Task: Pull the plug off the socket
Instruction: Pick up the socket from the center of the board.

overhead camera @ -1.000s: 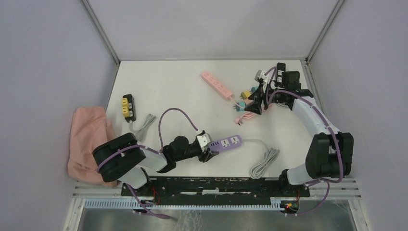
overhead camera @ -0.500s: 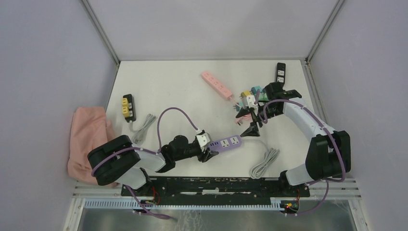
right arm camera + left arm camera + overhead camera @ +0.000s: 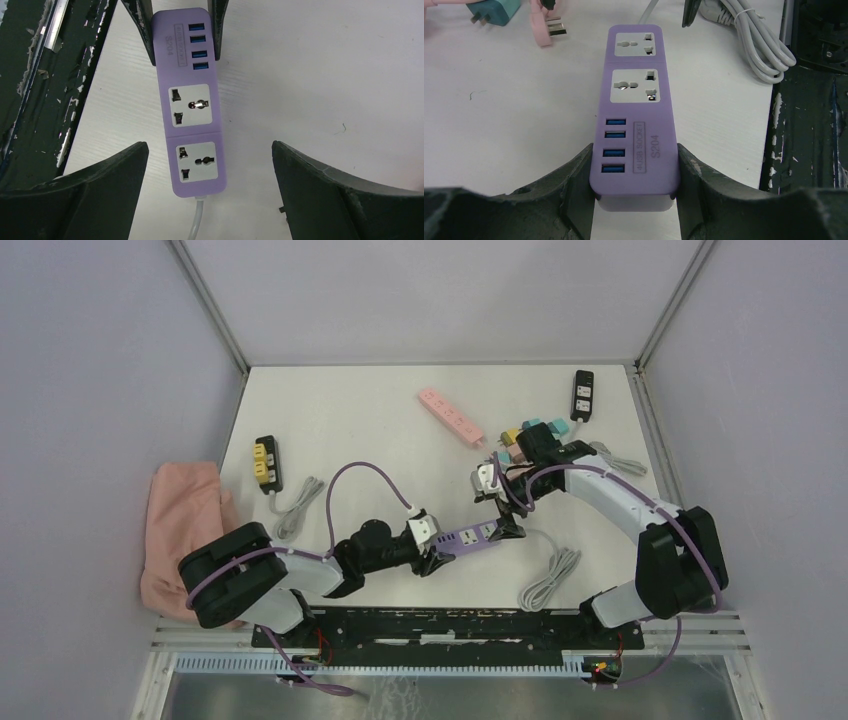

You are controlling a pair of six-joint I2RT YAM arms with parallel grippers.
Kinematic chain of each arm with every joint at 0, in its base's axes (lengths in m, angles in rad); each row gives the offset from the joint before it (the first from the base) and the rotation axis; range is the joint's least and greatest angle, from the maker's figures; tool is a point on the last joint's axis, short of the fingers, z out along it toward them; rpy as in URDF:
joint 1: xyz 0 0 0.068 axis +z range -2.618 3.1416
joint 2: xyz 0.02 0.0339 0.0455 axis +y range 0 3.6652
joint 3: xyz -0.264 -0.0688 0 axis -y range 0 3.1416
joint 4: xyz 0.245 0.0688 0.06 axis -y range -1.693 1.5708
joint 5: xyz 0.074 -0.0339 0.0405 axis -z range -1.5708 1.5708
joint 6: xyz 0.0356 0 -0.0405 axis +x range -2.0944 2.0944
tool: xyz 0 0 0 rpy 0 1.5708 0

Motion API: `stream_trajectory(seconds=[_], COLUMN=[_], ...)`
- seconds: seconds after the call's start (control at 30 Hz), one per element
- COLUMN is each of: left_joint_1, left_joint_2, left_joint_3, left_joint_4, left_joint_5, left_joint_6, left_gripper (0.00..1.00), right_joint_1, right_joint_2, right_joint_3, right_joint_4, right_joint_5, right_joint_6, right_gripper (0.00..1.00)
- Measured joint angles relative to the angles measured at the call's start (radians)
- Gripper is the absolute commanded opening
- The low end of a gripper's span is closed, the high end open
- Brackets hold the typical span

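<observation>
The socket is a purple power strip (image 3: 470, 535) (image 3: 636, 100) (image 3: 192, 100) held up near the table's front. My left gripper (image 3: 432, 558) (image 3: 634, 165) is shut on its USB end, one finger pressed against each long side. Both of its white outlets are empty. My right gripper (image 3: 497, 512) (image 3: 210, 150) hangs over the strip's cord end, open wide, its fingers well apart from the strip's sides. Loose plugs lie behind on the table: a yellow one (image 3: 510, 435), teal ones (image 3: 545, 426) (image 3: 494, 12) and a pink one (image 3: 546, 30).
A pink power strip (image 3: 450, 415) and a black one (image 3: 582, 395) lie at the back. A black and yellow strip (image 3: 266, 462) lies at the left by a pink cloth (image 3: 185, 530). The purple strip's grey cord is coiled at the front right (image 3: 550, 580) (image 3: 759, 45).
My right arm has swung from the plug pile at the back right down to the purple strip, and its jaws have spread wide. The left gripper and strip have not moved.
</observation>
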Motion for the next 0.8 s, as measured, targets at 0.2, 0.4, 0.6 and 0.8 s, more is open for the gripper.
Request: stream_trajectory(seconds=[0.2,0.4,0.6,0.8], left_joint_1=[0.001,0.001,0.001,0.005], left_joint_2=[-0.008,-0.06,-0.109,-0.168], left_joint_3=[0.008,0.008,0.008,0.008], left_joint_4=[-0.008,-0.035,-0.054,-0.106], left_joint_5=[0.008,0.014,0.014,-0.007], left_joint_6=[0.0,0.0,0.002,0.001], left_gripper=[0.03,0.03,0.03,0.52], right_joint_1=[0.086,0.175,0.212,0.216], right_joint_2=[0.026,0.087,0.113,0.114], right_joint_3=[-0.009,-0.01,-0.01,0.012], right_joint_4=[0.055,0.087,0.093,0.079], right_joint_5=[0.056,0.116,0.158,0.153], right_joint_6=[0.04,0.055,0.06,0.062], right_gripper=[1.0,0.9,0.41,0.06])
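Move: The purple socket, its USB end still pinched in the left hand, has its middle about 7 cm below the open right hand, 6 cm to its left and 3 cm back; from the left hand that middle is some 6 cm right, 2 cm ahead and 1 cm down. On the table about 11 cm below the right hand, the pink plug lies 7 cm ahead and 2 cm left, the grey cable bundle 12 cm back and 11 cm right. The right hand sinks about 4.5 cm while sliding left and a little back over the purple socket, turning some 10 degrees, and its wide-open fingers close on the long sides at the outlet part, pinching it between them. Meanwhile the left hand keeps its pinch on the USB end and lifts it about 3.5 cm to meet the right hand, which eases up by half a centimetre once its fingers are shut. ##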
